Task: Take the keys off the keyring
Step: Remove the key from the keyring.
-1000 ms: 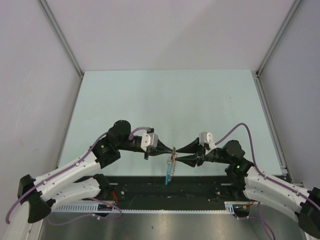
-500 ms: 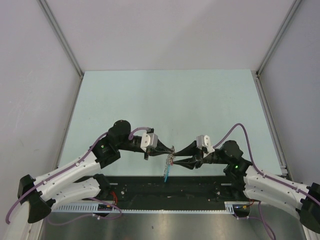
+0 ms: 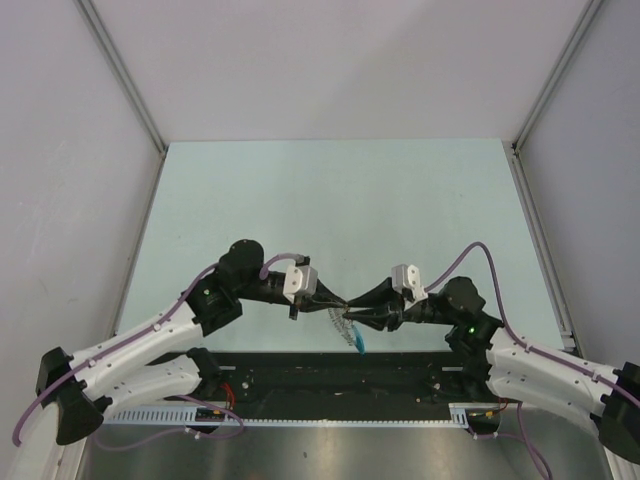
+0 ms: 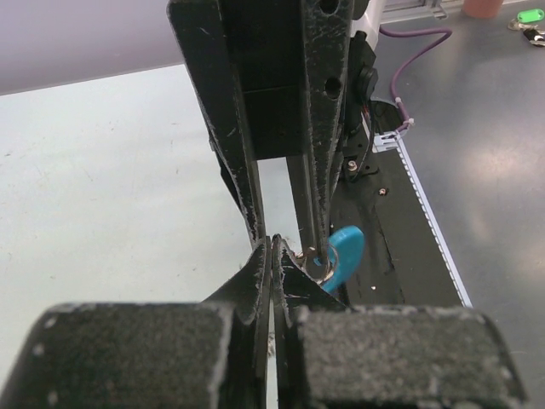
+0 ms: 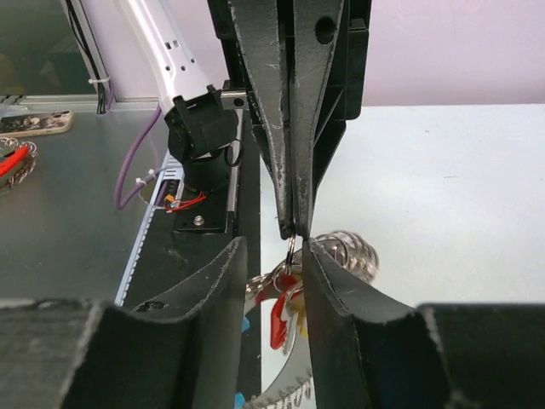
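My left gripper (image 3: 343, 302) is shut on a small silvery ring of the keyring (image 3: 344, 322), which hangs below it above the table's near edge. The keyring's blue part (image 3: 357, 343) dangles lowest and also shows in the left wrist view (image 4: 347, 254). In the right wrist view the left fingers (image 5: 289, 128) pinch that ring from above. A red-headed key (image 5: 281, 317) and a silvery coil (image 5: 351, 253) hang under it. My right gripper (image 5: 274, 247) is open, its fingers standing either side of the red key. From above, both grippers meet tip to tip (image 3: 352, 314).
The pale green table (image 3: 330, 200) lies beyond the grippers, with grey walls on three sides. A black base strip (image 3: 340, 385) and a metal bench (image 3: 330, 450) run under the arms. Loose keys lie on the bench at the left of the right wrist view (image 5: 13, 158).
My right gripper has moved left, closer to the left gripper, and its jaws have narrowed a little. The hanging keyring has swung, its blue end now pointing right.
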`<action>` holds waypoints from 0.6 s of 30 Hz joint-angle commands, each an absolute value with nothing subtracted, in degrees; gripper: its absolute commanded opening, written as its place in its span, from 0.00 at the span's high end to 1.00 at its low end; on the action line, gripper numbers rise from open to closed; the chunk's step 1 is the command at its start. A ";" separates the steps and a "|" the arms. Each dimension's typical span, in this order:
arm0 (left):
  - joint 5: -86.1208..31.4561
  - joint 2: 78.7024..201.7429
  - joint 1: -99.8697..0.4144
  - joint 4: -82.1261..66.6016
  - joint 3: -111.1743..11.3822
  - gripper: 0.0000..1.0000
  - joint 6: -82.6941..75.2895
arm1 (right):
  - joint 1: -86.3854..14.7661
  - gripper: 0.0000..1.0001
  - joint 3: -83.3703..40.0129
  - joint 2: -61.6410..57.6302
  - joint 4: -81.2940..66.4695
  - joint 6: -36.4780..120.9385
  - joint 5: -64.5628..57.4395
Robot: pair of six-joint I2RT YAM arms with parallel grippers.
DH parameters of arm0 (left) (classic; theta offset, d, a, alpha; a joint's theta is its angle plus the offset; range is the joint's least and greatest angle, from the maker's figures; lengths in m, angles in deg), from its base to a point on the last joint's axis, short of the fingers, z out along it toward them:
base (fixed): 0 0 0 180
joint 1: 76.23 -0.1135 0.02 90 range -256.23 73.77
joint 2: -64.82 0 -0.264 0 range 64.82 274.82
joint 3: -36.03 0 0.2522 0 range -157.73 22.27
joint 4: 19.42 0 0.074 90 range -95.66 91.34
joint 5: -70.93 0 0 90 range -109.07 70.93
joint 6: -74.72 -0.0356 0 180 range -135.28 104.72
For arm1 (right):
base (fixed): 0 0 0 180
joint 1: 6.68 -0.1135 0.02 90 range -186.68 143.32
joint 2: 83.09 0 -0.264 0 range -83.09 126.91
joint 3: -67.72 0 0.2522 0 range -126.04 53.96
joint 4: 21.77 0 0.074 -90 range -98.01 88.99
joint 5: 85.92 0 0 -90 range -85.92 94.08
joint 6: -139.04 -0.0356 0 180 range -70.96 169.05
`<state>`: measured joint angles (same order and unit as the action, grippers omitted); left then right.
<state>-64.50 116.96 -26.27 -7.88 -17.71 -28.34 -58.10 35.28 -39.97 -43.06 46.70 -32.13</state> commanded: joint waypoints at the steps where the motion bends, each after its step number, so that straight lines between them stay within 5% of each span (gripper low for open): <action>1: -66.09 116.67 -26.57 -9.53 -20.71 1.00 -28.90 | -58.98 0.88 32.51 -38.44 -46.59 45.53 -30.20; 2: -66.01 116.67 -26.57 -9.53 -20.71 1.00 -28.82 | -59.15 1.00 32.34 -38.35 -45.46 45.79 -27.94; 9: -61.80 116.85 -26.66 -6.11 -22.37 1.00 -30.04 | -59.77 1.00 32.16 -40.28 -39.92 47.55 -20.71; 13: -59.94 117.64 -28.15 2.33 -25.80 0.78 -32.77 | -59.77 1.00 32.25 -42.30 -39.12 47.90 -17.46; 18: -62.13 119.48 -28.15 6.82 -28.35 0.68 -34.18 | -59.77 1.00 32.25 -42.92 -39.82 48.43 -17.80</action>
<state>-60.57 118.09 -27.80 2.35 -25.36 -31.88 -59.72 34.71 -41.74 -37.09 47.18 -19.89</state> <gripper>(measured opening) 0.294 0.012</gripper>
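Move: The keyring hangs from the shut left fingertips, its top wire about 1 cm below the left hand point and 1 cm to its right. The open right fingers already stand on either side of this wire, which lies roughly 1 cm ahead of the right hand point and 1 cm to its left, level with it. From the right hand, the red clip hangs some 4 cm below, the coil bundle about 3 cm ahead, 2 cm left and 2 cm down, and the blue tag roughly 5 cm back, 5 cm below and 1 cm right. The right fingers shut on the keyring's top wire just under the left tips and pinch it, then keep hold while that hand eases forward about 3 cm, slightly down, turning some 10 degrees clockwise. The left hand first dips a little with its tips shut, then opens, lets go of the wire and draws off forward and up, about 2 cm each way. ##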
